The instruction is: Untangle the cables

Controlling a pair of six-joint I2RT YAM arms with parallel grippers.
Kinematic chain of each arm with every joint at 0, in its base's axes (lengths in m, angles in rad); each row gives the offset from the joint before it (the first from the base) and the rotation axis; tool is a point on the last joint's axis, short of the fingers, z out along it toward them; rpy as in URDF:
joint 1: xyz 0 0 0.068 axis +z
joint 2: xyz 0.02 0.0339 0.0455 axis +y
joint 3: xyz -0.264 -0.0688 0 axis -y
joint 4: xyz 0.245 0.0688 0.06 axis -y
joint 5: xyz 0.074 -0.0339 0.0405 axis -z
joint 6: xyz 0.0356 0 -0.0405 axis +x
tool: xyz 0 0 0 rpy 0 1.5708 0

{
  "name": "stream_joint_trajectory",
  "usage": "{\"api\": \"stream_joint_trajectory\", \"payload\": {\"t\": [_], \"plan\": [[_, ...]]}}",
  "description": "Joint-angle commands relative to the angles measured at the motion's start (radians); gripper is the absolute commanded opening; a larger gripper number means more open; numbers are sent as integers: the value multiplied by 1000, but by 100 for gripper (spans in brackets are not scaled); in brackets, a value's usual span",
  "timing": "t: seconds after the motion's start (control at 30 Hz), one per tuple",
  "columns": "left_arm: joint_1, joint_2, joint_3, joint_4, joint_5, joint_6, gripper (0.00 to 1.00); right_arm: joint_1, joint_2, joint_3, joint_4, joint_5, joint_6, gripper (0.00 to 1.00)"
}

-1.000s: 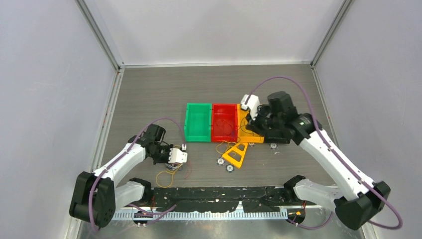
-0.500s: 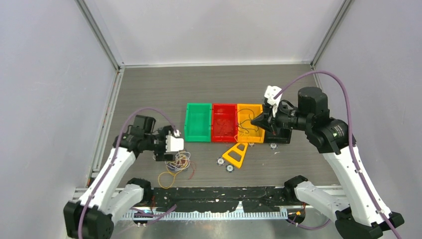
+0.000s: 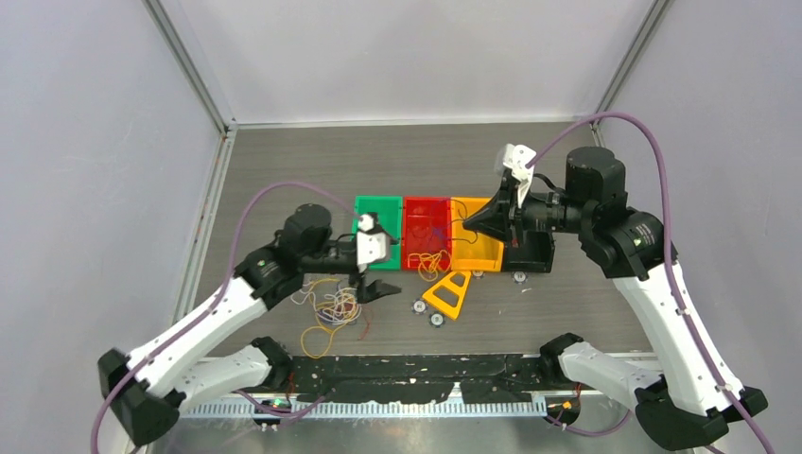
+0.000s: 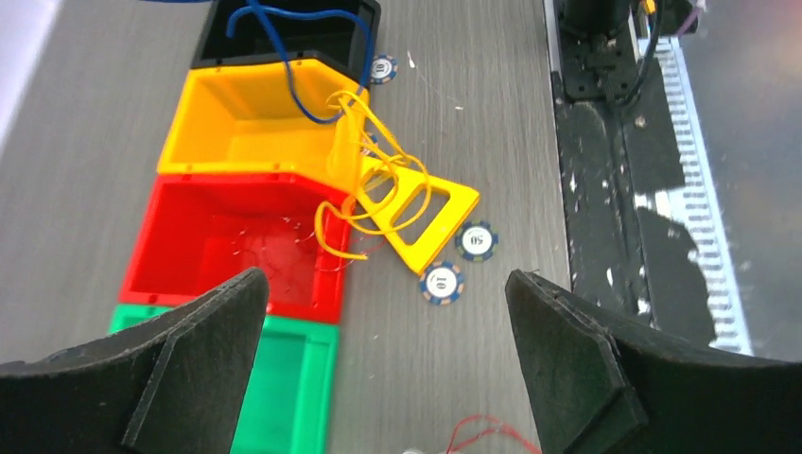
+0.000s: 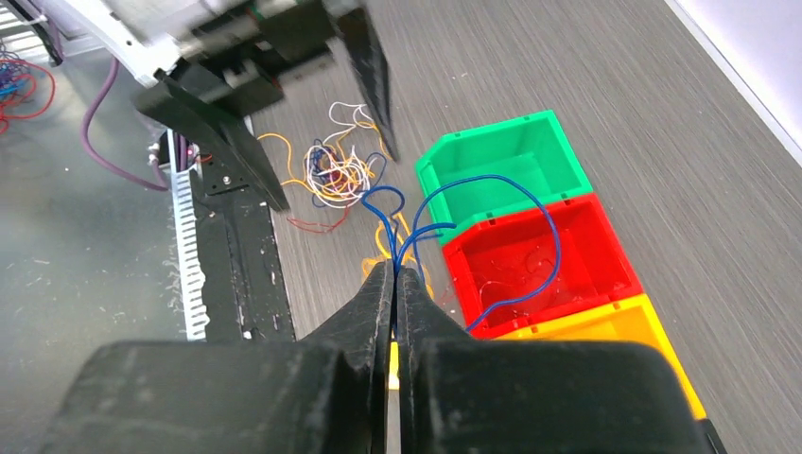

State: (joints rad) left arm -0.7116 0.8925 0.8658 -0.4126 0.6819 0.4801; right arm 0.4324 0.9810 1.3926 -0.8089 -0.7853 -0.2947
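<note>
My right gripper [image 5: 395,270] is shut on a thin blue cable [image 5: 530,218] and holds it above the orange tray [image 3: 478,253]; the cable loops over the red tray [image 5: 577,284] and green tray [image 5: 530,142]. My right gripper also shows in the top view [image 3: 463,225]. My left gripper [image 4: 386,284] is open and empty, above the floor beside the green tray [image 3: 357,236]. A tangle of yellow, white, red and blue cables [image 3: 333,307] lies just left of it on the floor. A yellow cable [image 4: 369,180] hangs over the orange tray's front.
A yellow triangular piece [image 3: 447,293] and poker chips [image 3: 418,306] lie in front of the trays. A black tray [image 3: 534,255] stands right of the orange one. A black strip [image 3: 426,374] runs along the near edge.
My left gripper has left the tangle and moved right and up toward the green tray. My right gripper has drawn back and up from the orange tray, with the blue cable in it.
</note>
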Motion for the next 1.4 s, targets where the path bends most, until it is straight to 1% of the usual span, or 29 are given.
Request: {"api": "stream_joint_trajectory", "payload": {"t": [0.0, 0.1, 0.17, 0.27, 0.33, 0.4, 0.47, 0.53, 0.57, 0.67, 0.73, 0.77, 0.8, 0.9, 0.93, 1.07, 1.17, 1.2, 1.27, 1.33, 1.37], "plan": [[-61, 154, 39, 328, -88, -308, 98, 17, 24, 58, 65, -30, 39, 5], [-95, 282, 78, 404, -118, -380, 93, 19, 42, 73, 79, -28, 48, 5], [-102, 359, 92, 484, -124, -408, 89, 20, 48, 83, 81, -8, 40, 6], [-103, 432, 102, 585, -115, -433, 72, 19, 51, 98, 75, 22, 38, 5], [-103, 446, 102, 657, -122, -452, 68, 18, 51, 103, 78, 46, 45, 5], [-103, 451, 102, 690, -122, -473, 70, 16, 54, 109, 83, 59, 58, 5], [-104, 453, 95, 715, -124, -521, 79, 13, 56, 115, 101, 63, 75, 5], [-108, 452, 78, 739, -126, -529, 80, 10, 60, 122, 113, 61, 96, 5], [-111, 449, 71, 745, -128, -525, 75, 9, 62, 123, 120, 60, 108, 5], [-114, 435, 51, 742, -132, -512, 42, 0, 62, 135, 127, 63, 124, 5], [-109, 412, 33, 690, -157, -487, 21, -19, 61, 146, 132, 87, 143, 5], [-99, 395, 20, 660, -166, -485, 13, -46, 60, 151, 137, 104, 162, 5], [-83, 378, 3, 625, -170, -484, 8, -68, 57, 163, 139, 113, 184, 5], [-21, 321, -62, 511, -169, -428, 2, -200, 51, 200, 155, 140, 208, 5], [6, 293, -96, 485, -171, -423, 0, -225, 46, 218, 164, 147, 213, 5], [120, 226, -158, 364, -163, -405, 0, -378, 63, 281, 173, 174, 218, 5], [184, 178, -166, 268, -136, -376, 0, -525, 88, 305, 197, 172, 238, 5], [200, 153, -167, 247, -132, -364, 0, -574, 94, 319, 209, 172, 245, 5], [214, 99, -165, 218, -106, -336, 0, -633, 109, 333, 221, 149, 256, 5], [209, 57, -145, 237, -49, -328, 0, -663, 123, 333, 223, 125, 259, 5], [194, 52, -129, 252, -41, -339, 0, -666, 123, 325, 223, 123, 258, 5]]}}
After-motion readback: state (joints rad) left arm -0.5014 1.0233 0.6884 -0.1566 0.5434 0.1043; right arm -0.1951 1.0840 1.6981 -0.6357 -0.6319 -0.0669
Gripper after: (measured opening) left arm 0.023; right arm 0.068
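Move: The yellow cable dangles below the right fingers' blue cable, about 8 cm to the left hand's right, 4 cm ahead and slightly lower. From the left hand, the blue cable is some 12 cm right, 9 cm ahead and 8 cm up; the red bin 7 cm right, 6 cm ahead and the yellow triangle 11 cm right, 5 cm back, both well over 20 cm below. From the right hand, the yellow cable lies roughly 6 cm back, 5 cm left and 12 cm down. Left reaches about 11 cm right, pinches yellow cable, draws back left, while right carries blue right, forward, up. ##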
